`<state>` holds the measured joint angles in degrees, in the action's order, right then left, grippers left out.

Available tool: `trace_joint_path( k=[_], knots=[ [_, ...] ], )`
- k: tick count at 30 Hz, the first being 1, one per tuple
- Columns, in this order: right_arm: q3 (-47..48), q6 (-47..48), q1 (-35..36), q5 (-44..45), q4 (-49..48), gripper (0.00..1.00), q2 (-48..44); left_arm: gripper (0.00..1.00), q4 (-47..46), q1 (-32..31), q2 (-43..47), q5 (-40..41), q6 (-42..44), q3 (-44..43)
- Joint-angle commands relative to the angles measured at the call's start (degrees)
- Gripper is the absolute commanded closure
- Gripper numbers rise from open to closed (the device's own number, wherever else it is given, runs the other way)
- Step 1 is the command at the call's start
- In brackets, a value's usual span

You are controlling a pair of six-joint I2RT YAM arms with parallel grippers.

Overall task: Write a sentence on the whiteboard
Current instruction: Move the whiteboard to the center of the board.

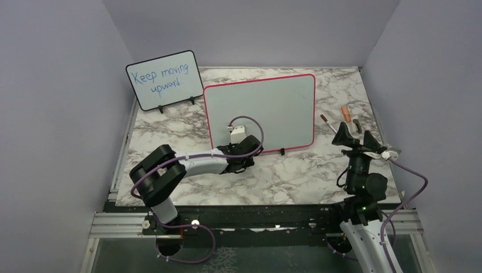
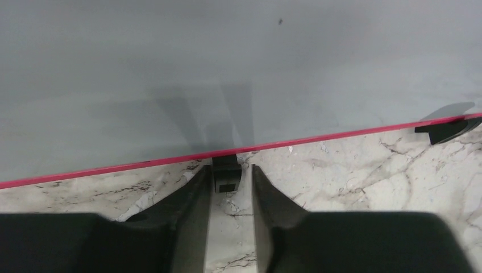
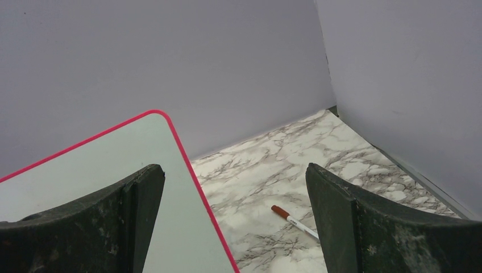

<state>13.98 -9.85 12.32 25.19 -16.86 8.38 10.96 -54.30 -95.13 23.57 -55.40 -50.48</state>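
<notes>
The whiteboard (image 1: 273,108) stands upright mid-table on small black feet, its red-framed face blank; the sentence does not show on it. My left gripper (image 1: 230,149) lies low at the board's bottom edge. In the left wrist view its fingertips (image 2: 230,170) flank one black foot (image 2: 226,176), with the left finger against it and a gap at the right finger, so it is open. My right gripper (image 1: 355,136) hovers wide open to the right of the board with nothing in it (image 3: 234,187). A brown-capped marker (image 1: 328,122) (image 3: 293,220) lies on the table beyond it.
A smaller black-framed board (image 1: 165,79) with blue writing leans at the back left. An orange cap-like piece (image 1: 345,112) and a dark stick (image 1: 357,125) lie near the marker. The board's other foot (image 2: 446,128) shows at right. Grey walls close in three sides.
</notes>
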Motion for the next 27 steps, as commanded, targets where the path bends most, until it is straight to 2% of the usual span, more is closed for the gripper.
trace_joint_path(
  k=[1,8,16,20,27],
  knots=[
    [1.38,0.70,0.26,-0.14,0.38,0.00,0.66,0.58,0.73,-0.89,2.68,-1.62,-1.54,0.21],
    [2.57,1.20,0.25,-1.81,1.14,0.00,2.19,0.33,2.61,-0.88,8.55,-3.36,0.75,-0.07],
    [6.14,1.11,0.31,-0.68,5.12,0.00,5.69,0.05,10.91,0.55,16.31,-2.91,15.56,-7.11],
    [10.44,0.30,0.25,0.38,10.48,0.00,9.53,0.01,12.27,5.11,20.46,-5.53,22.91,-10.04],
    [21.20,-7.47,0.25,6.68,26.66,0.00,21.33,0.01,14.96,17.97,23.78,-15.50,33.10,-15.95]
  ],
)
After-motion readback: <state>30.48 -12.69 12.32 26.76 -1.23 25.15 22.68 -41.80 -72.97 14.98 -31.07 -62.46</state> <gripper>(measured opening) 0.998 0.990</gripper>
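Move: The whiteboard's left foot is right at the left hand's point, between the fingertips, at most 1 cm lower; its right foot is about 15 cm to the right and 3 cm farther out. The tilted board's middle is roughly 11 cm ahead and 7 cm right of this hand, some 6 cm up. From the right hand the marker lies about 15 cm ahead, 2 cm right and 26 cm down, with the orange block some 6 cm farther out and 6 cm right of it. Easing back about 1 cm while opening from a narrow gap to fully wide, the left hand lets go of the whiteboard's left foot and climbs some 19 cm, its fingers tipping up. Late in the climb it swings forward and left, over the board's left part. The right hand, still wide open, edges about 3 cm forward towards the marker and tips down some 15 degrees. ##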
